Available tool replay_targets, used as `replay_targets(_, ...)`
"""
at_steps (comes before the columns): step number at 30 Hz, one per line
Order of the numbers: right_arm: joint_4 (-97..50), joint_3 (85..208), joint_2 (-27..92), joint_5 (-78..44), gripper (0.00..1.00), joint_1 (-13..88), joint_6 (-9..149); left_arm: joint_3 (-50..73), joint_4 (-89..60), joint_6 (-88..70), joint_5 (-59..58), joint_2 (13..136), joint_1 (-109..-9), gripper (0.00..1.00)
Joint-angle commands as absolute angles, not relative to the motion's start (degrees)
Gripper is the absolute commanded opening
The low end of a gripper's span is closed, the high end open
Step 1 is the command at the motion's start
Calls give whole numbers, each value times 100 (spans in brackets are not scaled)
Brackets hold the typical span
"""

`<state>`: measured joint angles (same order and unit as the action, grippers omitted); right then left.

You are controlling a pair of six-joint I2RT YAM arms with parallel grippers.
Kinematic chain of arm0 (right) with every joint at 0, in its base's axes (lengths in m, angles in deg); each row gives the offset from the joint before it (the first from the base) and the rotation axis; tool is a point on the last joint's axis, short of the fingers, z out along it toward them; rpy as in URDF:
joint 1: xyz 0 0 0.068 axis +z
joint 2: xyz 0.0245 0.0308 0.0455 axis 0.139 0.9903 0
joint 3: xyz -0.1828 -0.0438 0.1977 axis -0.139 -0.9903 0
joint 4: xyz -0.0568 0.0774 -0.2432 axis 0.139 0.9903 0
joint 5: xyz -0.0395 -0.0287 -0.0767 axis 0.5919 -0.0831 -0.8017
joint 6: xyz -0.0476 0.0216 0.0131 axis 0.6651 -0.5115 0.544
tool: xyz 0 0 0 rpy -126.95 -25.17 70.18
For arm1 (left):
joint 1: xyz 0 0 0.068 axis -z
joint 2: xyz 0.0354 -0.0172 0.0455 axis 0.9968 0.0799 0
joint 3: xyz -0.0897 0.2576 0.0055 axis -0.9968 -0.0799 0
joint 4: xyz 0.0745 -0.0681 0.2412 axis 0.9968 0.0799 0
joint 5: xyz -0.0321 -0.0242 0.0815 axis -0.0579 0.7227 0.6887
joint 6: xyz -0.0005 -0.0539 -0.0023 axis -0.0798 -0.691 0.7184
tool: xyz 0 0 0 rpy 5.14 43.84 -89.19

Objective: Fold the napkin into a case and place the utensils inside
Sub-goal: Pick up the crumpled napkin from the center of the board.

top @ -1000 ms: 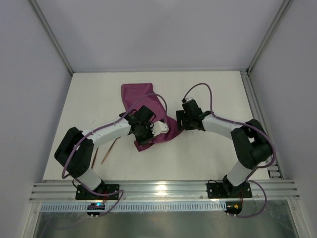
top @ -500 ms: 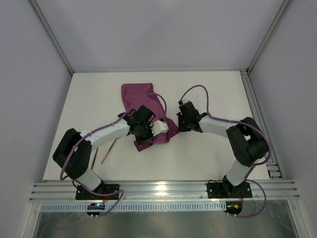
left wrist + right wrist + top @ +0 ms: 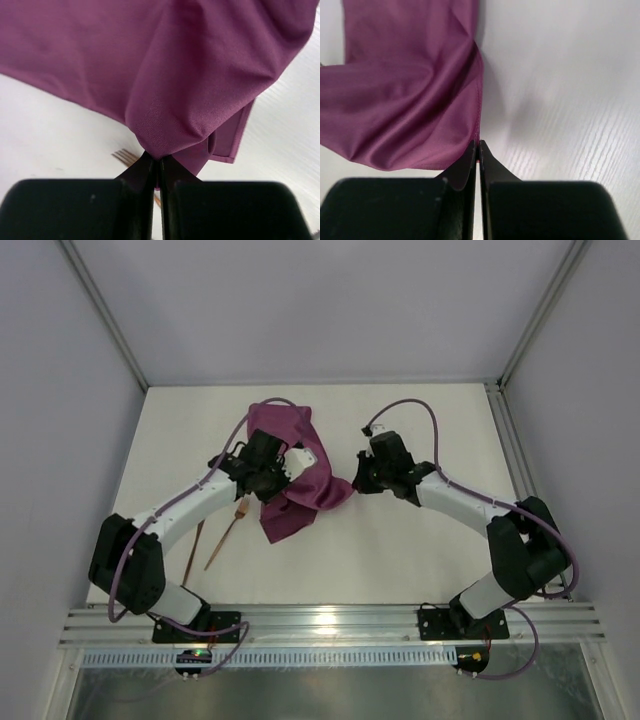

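The plum-purple napkin (image 3: 300,480) lies crumpled and partly lifted at the middle of the table. My left gripper (image 3: 159,159) is shut on a bunched fold of the napkin (image 3: 165,90), which drapes above its jaws. At the cloth's right edge my right gripper (image 3: 478,145) is shut on the hemmed edge of the napkin (image 3: 410,110). Two copper utensils (image 3: 222,543) lie on the table left of the cloth, below the left arm. Fork tines (image 3: 122,157) peek out beside the left jaws. The cloth is not shaped as a case.
White side walls and metal posts (image 3: 100,315) enclose the white table (image 3: 400,550). An aluminium rail (image 3: 330,625) runs along the near edge with both arm bases. Purple cables loop over each arm.
My right gripper has closed onto the napkin's right edge. My left gripper has carried its fold of cloth up and to the left, dragging the napkin, and the fork's end now shows.
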<state>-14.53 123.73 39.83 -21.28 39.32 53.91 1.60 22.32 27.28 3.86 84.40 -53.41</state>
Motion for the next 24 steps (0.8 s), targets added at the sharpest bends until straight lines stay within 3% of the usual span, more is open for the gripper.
replay_targets(1, -1421, 13111, 3649, -1936, 3, 3928, 5463, 761, 2083, 2814, 1159, 8064, -5482, 4)
replay_targets(7, -1210, 13841, 3456, -1787, 3, 3919, 5543, 1983, 1855, 3315, 2444, 8099, -5668, 7)
replay_targets(13, -1192, 13264, 2877, -1691, 3, 3104, 5499, 2442, 2511, 3175, 987, 8590, -5370, 16)
replay_targets(16, -1236, 12578, 2542, -1672, 3, 2479, 5533, 2022, 3020, 3315, 93, 8906, -4773, 31)
replay_targets(17, -1210, 12437, 2376, -1716, 3, 2417, 5586, 1898, 3162, 3376, -146, 8978, -4641, 45)
replay_targets(18, -1166, 12201, 2340, -1751, 3, 2329, 5700, 1775, 3286, 3438, -305, 9048, -4361, 51)
replay_targets(20, -1034, 12015, 2278, -1830, 3, 2285, 5806, 1528, 3636, 3544, -744, 9197, -4166, 58)
replay_targets(24, -1078, 11593, 2242, -1971, 3, 2162, 5947, 1457, 3876, 3544, -913, 9102, -4156, 59)
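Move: I have the napkin pinched in both hands. From my left hand, the napkin's middle is about 8 cm ahead, 3 cm right and 7 cm lower; its near flap is some 6 cm back and 2 cm right, and the fork about 8 cm back and 12 cm left, both roughly 8 cm down. My right hand has the napkin's middle about 6 cm ahead, 14 cm left and 6 cm below, with the near flap 8 cm back and 16 cm left. I fling the napkin up with both hands, my left swinging about 16 cm up and 10 forward. Then my left fingers open wide, letting go of the cloth as that hand sweeps down, back and right to beside the napkin's near corner. My right hand keeps its pinch, rises with a slight reach forward, then pulls the corner some 14 cm right while sinking partway and turning a little clockwise. ##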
